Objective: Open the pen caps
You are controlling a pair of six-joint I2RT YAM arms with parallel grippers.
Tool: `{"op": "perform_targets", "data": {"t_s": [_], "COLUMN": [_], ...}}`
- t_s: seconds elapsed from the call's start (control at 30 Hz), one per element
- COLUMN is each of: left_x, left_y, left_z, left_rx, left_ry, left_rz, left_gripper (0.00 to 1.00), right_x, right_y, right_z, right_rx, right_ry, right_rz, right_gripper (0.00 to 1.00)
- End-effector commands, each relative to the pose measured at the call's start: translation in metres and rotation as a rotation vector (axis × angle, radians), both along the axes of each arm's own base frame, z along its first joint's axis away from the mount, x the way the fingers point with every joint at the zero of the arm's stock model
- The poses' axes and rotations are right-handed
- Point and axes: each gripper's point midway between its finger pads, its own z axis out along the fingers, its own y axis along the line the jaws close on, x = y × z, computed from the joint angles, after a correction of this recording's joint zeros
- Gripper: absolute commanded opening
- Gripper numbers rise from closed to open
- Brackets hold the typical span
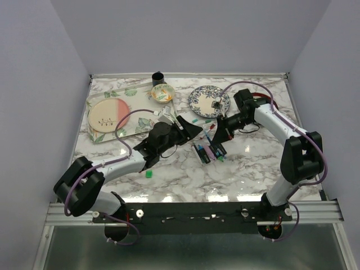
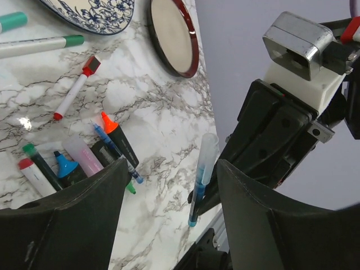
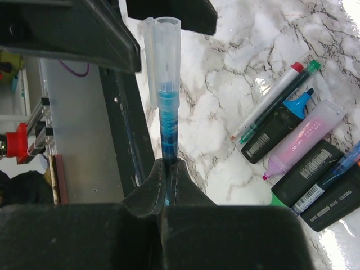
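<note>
My right gripper (image 3: 169,188) is shut on the lower barrel of a blue pen (image 3: 169,126), held above the table with its clear cap (image 3: 167,50) pointing away. My left gripper (image 2: 169,225) stands open, its two fingers (image 2: 73,214) either side of that pen (image 2: 202,174), whose cap end lies close to the right-hand finger. In the top view both grippers meet at mid-table, left (image 1: 188,130) and right (image 1: 216,135). Several other pens and highlighters (image 1: 208,152) lie in a pile just in front of them. One loose green cap (image 1: 149,174) sits nearer the left arm.
A red-tipped marker (image 2: 73,93) and a green-ended pen (image 2: 42,45) lie apart from the pile. A blue-patterned plate (image 1: 208,100), a small bowl (image 1: 162,93), a black cup (image 1: 158,77) and a pink plate on a tray (image 1: 109,115) stand at the back. A red-rimmed dish (image 2: 171,34) lies nearby.
</note>
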Motion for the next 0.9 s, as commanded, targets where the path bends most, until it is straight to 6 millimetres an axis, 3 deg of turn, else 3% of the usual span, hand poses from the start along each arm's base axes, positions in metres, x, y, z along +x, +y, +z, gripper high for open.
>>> {"op": "perform_targets", "data": {"t_s": [0.0, 0.13, 0.17, 0.43, 0.53, 0.57, 0.6, 0.7, 0.77, 0.8, 0.87], "left_x": [0.011, 0.014, 0.015, 0.016, 0.015, 0.015, 0.016, 0.031, 0.037, 0.046, 0.050], "left_y": [-0.012, -0.017, -0.017, -0.023, -0.023, -0.022, -0.019, 0.017, 0.043, 0.069, 0.095], "left_z": [0.010, 0.004, 0.001, -0.020, -0.020, -0.018, -0.018, -0.020, -0.009, -0.017, -0.008], "left_rx": [0.006, 0.026, 0.033, 0.087, 0.098, 0.098, 0.115, 0.168, 0.132, 0.134, 0.100], "left_ry": [-0.007, 0.007, 0.013, 0.059, 0.052, 0.047, 0.032, 0.037, 0.034, 0.055, 0.054], "left_rz": [0.046, 0.056, 0.059, 0.055, 0.046, 0.046, 0.053, 0.158, 0.208, 0.265, 0.314], "left_gripper": [0.73, 0.70, 0.63, 0.40, 0.17, 0.00, 0.00, 0.00, 0.00, 0.00, 0.00], "right_x": [-0.006, -0.007, -0.007, -0.006, -0.004, -0.003, -0.004, -0.008, -0.015, -0.018, -0.025], "right_y": [0.003, 0.006, 0.006, 0.007, 0.006, 0.005, 0.005, 0.006, 0.011, 0.012, 0.017], "right_z": [-0.003, -0.008, -0.009, -0.007, -0.012, -0.013, -0.015, -0.019, -0.022, -0.025, -0.028], "right_rx": [-0.017, -0.037, -0.040, -0.045, -0.069, -0.079, -0.087, -0.113, -0.130, -0.143, -0.161], "right_ry": [0.003, 0.002, 0.001, -0.024, -0.032, -0.037, -0.037, -0.053, -0.057, -0.058, -0.064], "right_rz": [0.009, 0.015, 0.016, 0.013, 0.004, 0.001, 0.003, 0.024, 0.054, 0.067, 0.096], "right_gripper": [0.01, 0.01, 0.01, 0.00, 0.01, 0.00, 0.01, 0.01, 0.01, 0.01, 0.01]}}
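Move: The clear cap of the blue pen stands just past the open left fingers, about 2 cm ahead and 4 cm to the right, level with them. From the right hand, which holds the pen's barrel, the cap is some 4 cm ahead, 3 cm left and 4 cm up. On the table about 17 cm below the left hand, the pink highlighter lies some 4 cm to its right and level fore-and-aft; the red-ended marker lies about 11 cm ahead and 3 cm right. The left fingers close on the clear cap after easing about 3 cm right and a little forward and down; once shut, they draw it back some 3 cm to the left. The right hand keeps its pinch on the blue barrel, sinks about 2 cm and, late on, shifts a little left after the departing left hand. ##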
